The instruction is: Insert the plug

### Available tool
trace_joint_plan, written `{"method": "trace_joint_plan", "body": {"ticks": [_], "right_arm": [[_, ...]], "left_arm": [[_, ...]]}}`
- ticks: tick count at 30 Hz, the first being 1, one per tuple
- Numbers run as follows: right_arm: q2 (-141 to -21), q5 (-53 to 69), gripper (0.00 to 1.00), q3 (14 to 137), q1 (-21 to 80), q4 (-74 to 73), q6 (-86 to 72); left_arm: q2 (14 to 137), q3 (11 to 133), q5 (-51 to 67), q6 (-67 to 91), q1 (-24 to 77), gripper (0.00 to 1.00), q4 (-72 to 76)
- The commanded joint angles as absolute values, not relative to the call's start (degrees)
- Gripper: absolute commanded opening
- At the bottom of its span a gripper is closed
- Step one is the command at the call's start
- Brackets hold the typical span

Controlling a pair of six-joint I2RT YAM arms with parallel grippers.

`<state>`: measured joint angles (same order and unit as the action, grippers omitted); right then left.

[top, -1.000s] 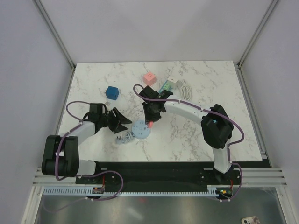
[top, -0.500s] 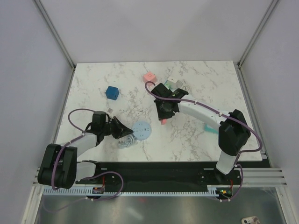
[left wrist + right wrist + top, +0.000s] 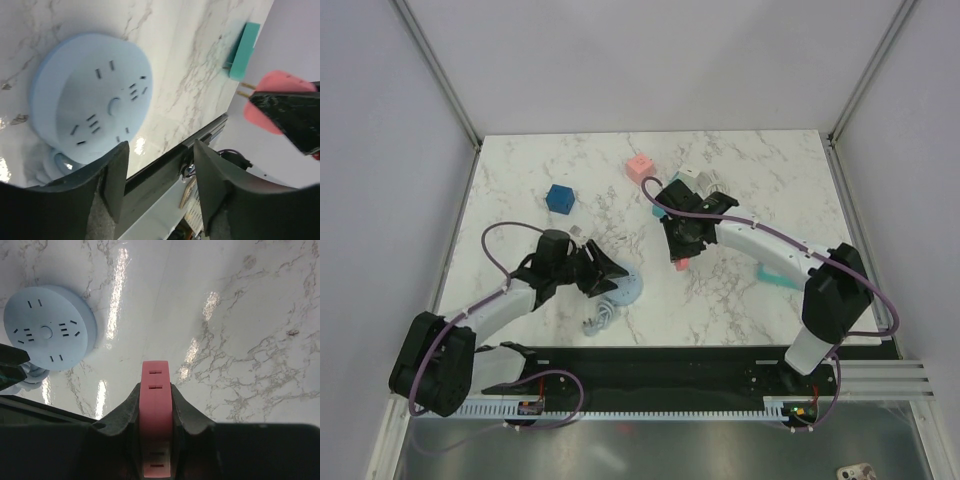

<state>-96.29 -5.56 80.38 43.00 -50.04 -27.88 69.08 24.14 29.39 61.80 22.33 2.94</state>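
Observation:
A round light-blue socket disc (image 3: 632, 290) lies on the marble near the front; it also shows in the left wrist view (image 3: 92, 100) and the right wrist view (image 3: 47, 327). My left gripper (image 3: 610, 272) hovers at its left edge, open, nothing between its fingers (image 3: 160, 150). My right gripper (image 3: 681, 250) is shut on a pink plug (image 3: 682, 264), held above the marble to the right of the socket and apart from it. The plug (image 3: 156, 375) sticks out between the fingers (image 3: 156, 397). Its metal prongs show in the left wrist view (image 3: 272, 97).
A blue cube (image 3: 559, 198) and a pink cube (image 3: 640, 166) sit further back. A teal-and-white adapter with a coiled white cable (image 3: 698, 183) lies behind the right arm. A teal plug (image 3: 775, 277) lies at the right. The socket's white cord (image 3: 598, 318) trails toward the front edge.
My right gripper carried the pink plug from over the socket to its right. My left gripper shut, opened again and shifted right against the socket's left edge.

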Motion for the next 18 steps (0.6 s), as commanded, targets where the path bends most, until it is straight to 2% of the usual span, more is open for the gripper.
{"method": "trace_joint_plan", "body": {"ticks": [1, 6, 10, 12, 18], "right_arm": [[-97.11, -2.9, 0.0, 81.56, 43.59, -48.78, -31.01], [-101.86, -0.53, 0.0, 84.81, 45.69, -48.78, -33.4], [-105.37, 1.39, 0.0, 89.55, 47.63, -48.95, -34.45], [-107.75, 3.15, 0.0, 92.28, 47.73, -49.04, -34.45], [-111.97, 3.51, 0.0, 97.73, 47.9, -51.06, -34.19]], "left_arm": [[66.53, 32.23, 25.85, 57.76, 22.24, 0.63, -6.13], [68.9, 37.35, 25.75, 49.76, 16.99, 0.65, -15.11], [69.7, 37.7, 31.71, 45.45, 9.07, 0.63, -15.12], [69.78, 38.14, 39.17, 40.01, 6.61, 0.62, -13.37], [67.5, 42.08, 48.33, 33.93, 6.33, 0.62, -12.22]]}}
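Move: The right hand holds the pink plug in the air. The light-blue round socket it is being taken to lies about 13 cm to its left, 3 cm back and 10 cm below. The socket's coiled cord sits some 8 cm behind the socket and 4 cm farther left, low on the table. The empty left hand hangs almost over the socket, which is about 3 cm ahead of it, 2 cm to its right and 5 cm below; from that hand the cord is 5 cm back, 2 cm left and 6 cm below. The right arm keeps its grip on the pink plug and carries it left about 8.5 cm towards the round socket, picking up speed, sinking some 2 cm on the way and tilting about 10 degrees so that the fingertips swing back and to the left. The open left hand meanwhile clears off the socket, first up and forward, then left, ending about 5 cm farther left, forward and up with its fingers still open. ##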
